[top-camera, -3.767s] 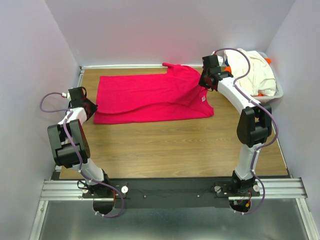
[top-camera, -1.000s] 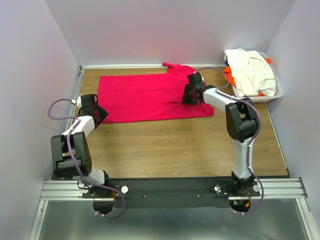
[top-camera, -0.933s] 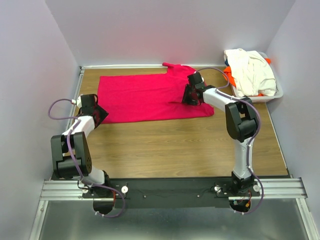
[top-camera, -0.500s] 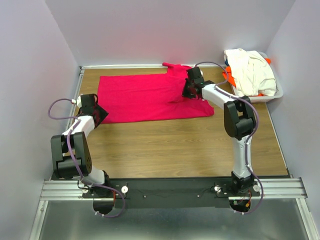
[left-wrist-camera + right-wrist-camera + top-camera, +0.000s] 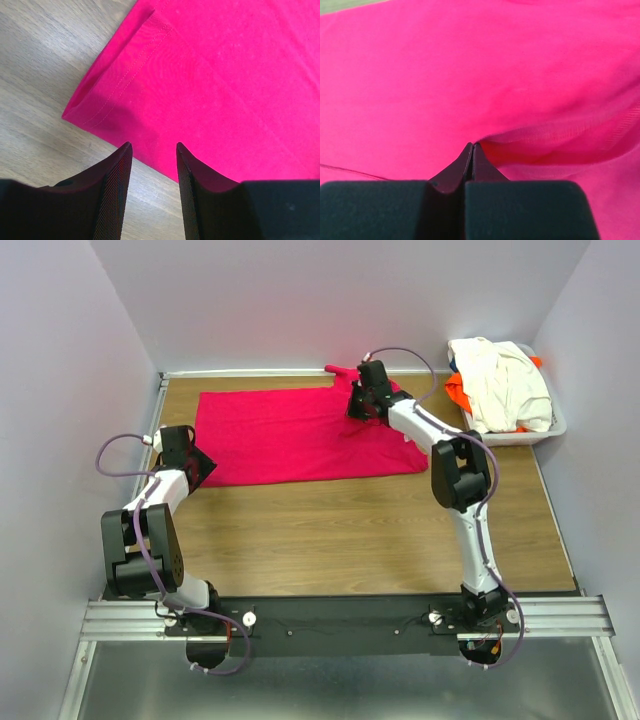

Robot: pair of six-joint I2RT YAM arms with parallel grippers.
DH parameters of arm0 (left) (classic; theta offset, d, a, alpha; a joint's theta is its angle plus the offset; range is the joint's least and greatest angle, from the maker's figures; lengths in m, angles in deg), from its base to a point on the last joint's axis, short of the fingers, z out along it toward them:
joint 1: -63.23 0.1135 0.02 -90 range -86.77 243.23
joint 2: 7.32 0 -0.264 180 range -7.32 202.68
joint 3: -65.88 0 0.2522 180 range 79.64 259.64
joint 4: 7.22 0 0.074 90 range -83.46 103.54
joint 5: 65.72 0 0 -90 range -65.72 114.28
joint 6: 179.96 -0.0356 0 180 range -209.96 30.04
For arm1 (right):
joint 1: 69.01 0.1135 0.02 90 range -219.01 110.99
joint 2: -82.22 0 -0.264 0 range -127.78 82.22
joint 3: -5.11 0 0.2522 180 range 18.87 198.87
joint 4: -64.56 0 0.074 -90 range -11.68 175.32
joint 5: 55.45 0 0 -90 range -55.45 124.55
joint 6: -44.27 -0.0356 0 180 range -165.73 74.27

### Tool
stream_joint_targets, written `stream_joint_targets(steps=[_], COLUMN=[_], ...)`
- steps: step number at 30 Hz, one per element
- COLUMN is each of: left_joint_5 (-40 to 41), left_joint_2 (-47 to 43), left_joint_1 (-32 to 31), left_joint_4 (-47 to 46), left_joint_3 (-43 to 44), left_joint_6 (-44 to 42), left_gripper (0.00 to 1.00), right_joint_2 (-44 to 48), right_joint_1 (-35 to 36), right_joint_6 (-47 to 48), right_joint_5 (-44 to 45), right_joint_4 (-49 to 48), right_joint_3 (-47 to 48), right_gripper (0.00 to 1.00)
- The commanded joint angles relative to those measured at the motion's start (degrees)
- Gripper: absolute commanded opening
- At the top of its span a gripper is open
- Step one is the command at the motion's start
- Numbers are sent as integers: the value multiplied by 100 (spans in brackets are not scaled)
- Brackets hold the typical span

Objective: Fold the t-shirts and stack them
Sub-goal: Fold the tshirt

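Observation:
A crimson-pink t-shirt lies spread across the back of the wooden table. My right gripper sits on its right part near the collar. In the right wrist view that gripper is shut, and a raised fold of the pink cloth runs from its tips. My left gripper hovers at the shirt's front-left corner. In the left wrist view it is open, with table and the shirt hem between and beyond its fingers. A cream-white t-shirt and an orange t-shirt are heaped at the back right.
A white plastic basket in the back right corner holds the cream and orange shirts. Bare wooden table lies between the pink shirt and the arm bases. Walls close in the table on the left, back and right.
My right gripper has shut on the pink cloth and moved left, pulling a fold with it. The left arm has shifted a little and opened its gripper.

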Motion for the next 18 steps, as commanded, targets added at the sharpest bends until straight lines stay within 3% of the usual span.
stream_joint_targets(steps=[1,5,8,11,13,16,18], left_joint_5=[-86,-112,-164,-200,-191,-165,-147], left_joint_2=[16,24,51,25,-19,-72,-107], left_joint_1=[-10,-1,-10,-10,-1,69,131], left_joint_4=[65,65,47,-5,3,30,56], left_joint_3=[165,165,156,130,112,138,164], left_joint_6=[-130,-174,-209,-218,-210,-210,-210], left_gripper=[48,48,49,49,51,53,53], right_joint_2=[-399,-636,-768,-699,-567,-102,101], right_joint_1=[212,317,344,344,344,335,309], right_joint_6=[399,662,838,944,979,1023,997], right_joint_5=[-216,-260,-304,-182,-76,450,750], right_joint_4=[2,2,2,10,19,2,11], right_joint_3=[420,754,877,852,799,623,483], right_gripper=[3,4,14,34,55,71,75])
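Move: The folded-over sleeve's corner, already raised in the right fingertips, is bound for a patch of shirt body some 4 cm to that hand's left, level with it fore and aft and about 5 cm down. From the same hand, the far sleeve lies about 12 cm ahead and 3 cm left, the collar tag roughly 16 cm right and 6 cm back, and the shirt's near folded edge about 17 cm straight back. From the left hand, the laying patch is around 18 cm ahead and 35 cm right. The pinched sleeve corner is carried about 4 cm to the left across the shirt body by the right hand, sinking some 2 cm on the way while the wrist turns roughly 10 degrees counter-clockwise. Then the fingers spread wide and let go of the cloth, and the hand eases about 1 cm back to the right and slightly up. ##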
